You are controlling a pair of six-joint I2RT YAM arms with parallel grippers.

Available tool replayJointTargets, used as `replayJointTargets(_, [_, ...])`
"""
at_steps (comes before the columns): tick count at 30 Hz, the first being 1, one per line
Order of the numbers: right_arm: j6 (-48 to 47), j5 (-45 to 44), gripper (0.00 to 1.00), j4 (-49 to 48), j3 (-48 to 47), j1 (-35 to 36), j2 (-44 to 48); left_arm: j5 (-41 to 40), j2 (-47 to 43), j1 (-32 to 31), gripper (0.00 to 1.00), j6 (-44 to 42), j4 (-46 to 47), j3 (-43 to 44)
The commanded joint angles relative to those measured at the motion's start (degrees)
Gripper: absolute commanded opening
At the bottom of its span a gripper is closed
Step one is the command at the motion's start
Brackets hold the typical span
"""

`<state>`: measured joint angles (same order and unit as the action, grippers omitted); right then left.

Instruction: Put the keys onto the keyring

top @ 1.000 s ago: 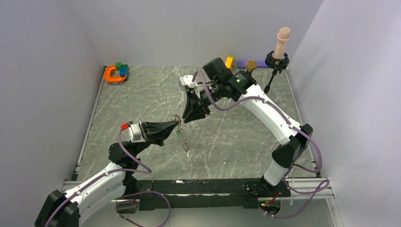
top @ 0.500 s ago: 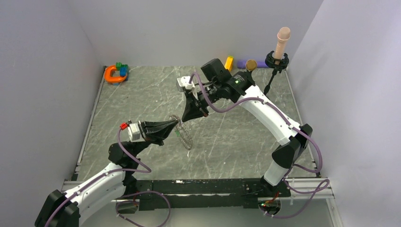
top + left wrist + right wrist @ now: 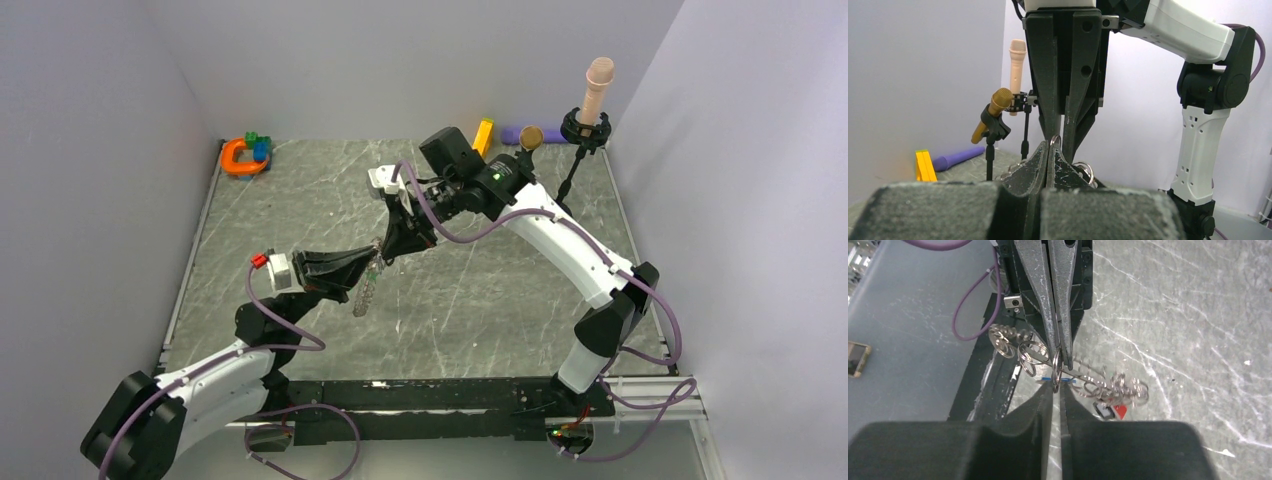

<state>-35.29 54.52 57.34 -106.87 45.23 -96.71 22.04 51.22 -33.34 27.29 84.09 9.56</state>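
Observation:
The silvery keyring (image 3: 365, 290) hangs above the table's middle, and my left gripper (image 3: 377, 258) is shut on its upper edge. In the left wrist view the left gripper (image 3: 1055, 146) pinches a thin silver loop (image 3: 1055, 139) at its tips. My right gripper (image 3: 388, 252) meets it tip to tip from above. The right gripper (image 3: 1057, 388) is shut on a small silver loop (image 3: 1056, 371) right below the left fingers (image 3: 1040, 300). The keyring (image 3: 1113, 386) hangs down as a string of loops. Red (image 3: 1121, 411), white-and-dark (image 3: 1103, 410) and blue (image 3: 1047, 379) keys dangle from it.
An orange horseshoe toy (image 3: 238, 158) with green and blue blocks (image 3: 259, 146) lies at the back left. At the back right are a yellow bar (image 3: 484, 132), a purple cylinder (image 3: 513, 134), a gold microphone (image 3: 530, 137) and a pink microphone (image 3: 598, 88) on a stand.
The right gripper closed and slid left toward the left gripper's tips. The left arm drew back a little, and the hanging keyring swung from lower right to lower left.

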Motion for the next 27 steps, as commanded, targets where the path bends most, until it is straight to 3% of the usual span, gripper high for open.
replayJointTargets(1, [0.5,3.0,0.20,-0.8,-2.1,0.0,0.4,-0.1,-0.5,-0.1,0.00,1.2,8.9,0.5])
replayJointTargets(10, [-0.4,5.4,0.22,0.2,-4.0,-1.9,0.6,-0.1,-4.4,-0.1,0.00,-1.4,1.7,0.0])
replayJointTargets(27, [3.4,6.9,0.29,-3.0,-3.8,-1.4,-1.0,0.8,-1.4,-0.1,0.00,0.1,5.0,0.3])
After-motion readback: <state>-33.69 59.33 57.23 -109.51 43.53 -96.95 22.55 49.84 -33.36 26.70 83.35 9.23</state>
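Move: The small ring standing in the left fingertips is at the right hand's own tips, only about 1 cm to its left and level in height and reach. The big keyring hangs below, its middle roughly 3 cm back, 3 cm left and 6 cm down from the right hand. The green key lies some 3 cm back, 2 cm left and 4 cm down. For the left hand, the small ring is right at its pads, 0 cm off every way. Let go of the small ring with the right fingers, opening them to roughly a quarter, and raise the right gripper about 2 cm so its parted tips stand around the top of the ring. Keep the left gripper shut on the small ring, easing it about 1 cm back and up, then most of the way down and forward again. ##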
